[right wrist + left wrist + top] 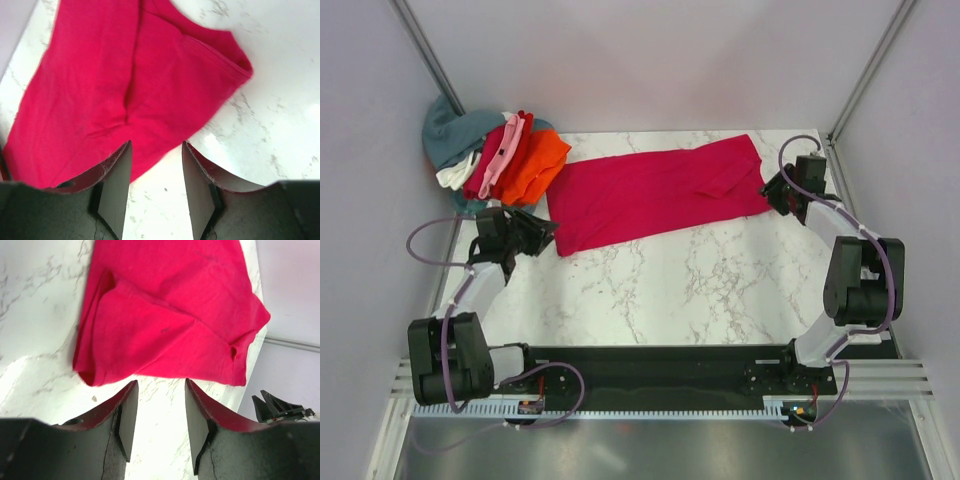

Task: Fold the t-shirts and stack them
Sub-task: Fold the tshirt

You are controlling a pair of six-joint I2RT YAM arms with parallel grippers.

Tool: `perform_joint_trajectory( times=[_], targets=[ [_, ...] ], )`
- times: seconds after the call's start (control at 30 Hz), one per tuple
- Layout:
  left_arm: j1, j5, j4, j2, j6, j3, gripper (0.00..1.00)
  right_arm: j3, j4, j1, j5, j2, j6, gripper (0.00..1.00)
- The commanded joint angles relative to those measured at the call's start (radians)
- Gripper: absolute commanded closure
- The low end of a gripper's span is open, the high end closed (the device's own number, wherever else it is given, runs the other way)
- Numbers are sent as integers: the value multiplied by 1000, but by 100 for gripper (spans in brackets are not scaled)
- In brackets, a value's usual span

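Observation:
A crimson-magenta t-shirt lies folded into a long band across the far half of the marble table. My left gripper is at its left end, open, with bare marble between the fingers and the cloth's edge just beyond the tips. At the shirt's right end my right gripper is open too, empty, and the shirt's hem lies ahead of its left finger. A pile of other t-shirts in orange, red, pink, white and teal-grey sits at the far left corner.
Grey walls close the table at the back and both sides. The black rail with the arm bases runs along the near edge. The right arm's body stands at the table's right edge.

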Motion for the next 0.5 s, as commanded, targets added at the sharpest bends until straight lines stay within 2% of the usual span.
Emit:
perform_joint_trajectory(
  times=[0.0,0.17,0.47],
  targets=[
    [-6,4,42,-81,12,-61,51,-82,101,-12,51,-28,17,49],
    [-4,-11,71,-174,-11,-151,51,-124,161,-17,72,10,37,52],
    [-4,-10,71,-199,-19,-188,53,-72,220,-18,123,130,55,52]
  ],
)
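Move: The t-shirt lies spread crosswise on the table. Its near right corner is about 3 cm ahead of the right hand, 4 cm to its right and 9 cm below; the shirt's far right corner is some 22 cm ahead and 6 cm left of that hand. The near left corner is level with the left hand, 1 cm to its right and 8 cm below, and the orange cloth roughly 20 cm ahead, 3 cm left, at hand height. Down towards the t-shirt's near right corner sinks the right hand, about 6 cm, easing 2 cm to the right; it first draws back some 2 cm, then comes forward again, turning slightly clockwise. Above the near left corner the left hand draws back about 4 cm and settles a little lower, slowing almost to a stop. Both grippers stay half open, with no contact to be seen. ##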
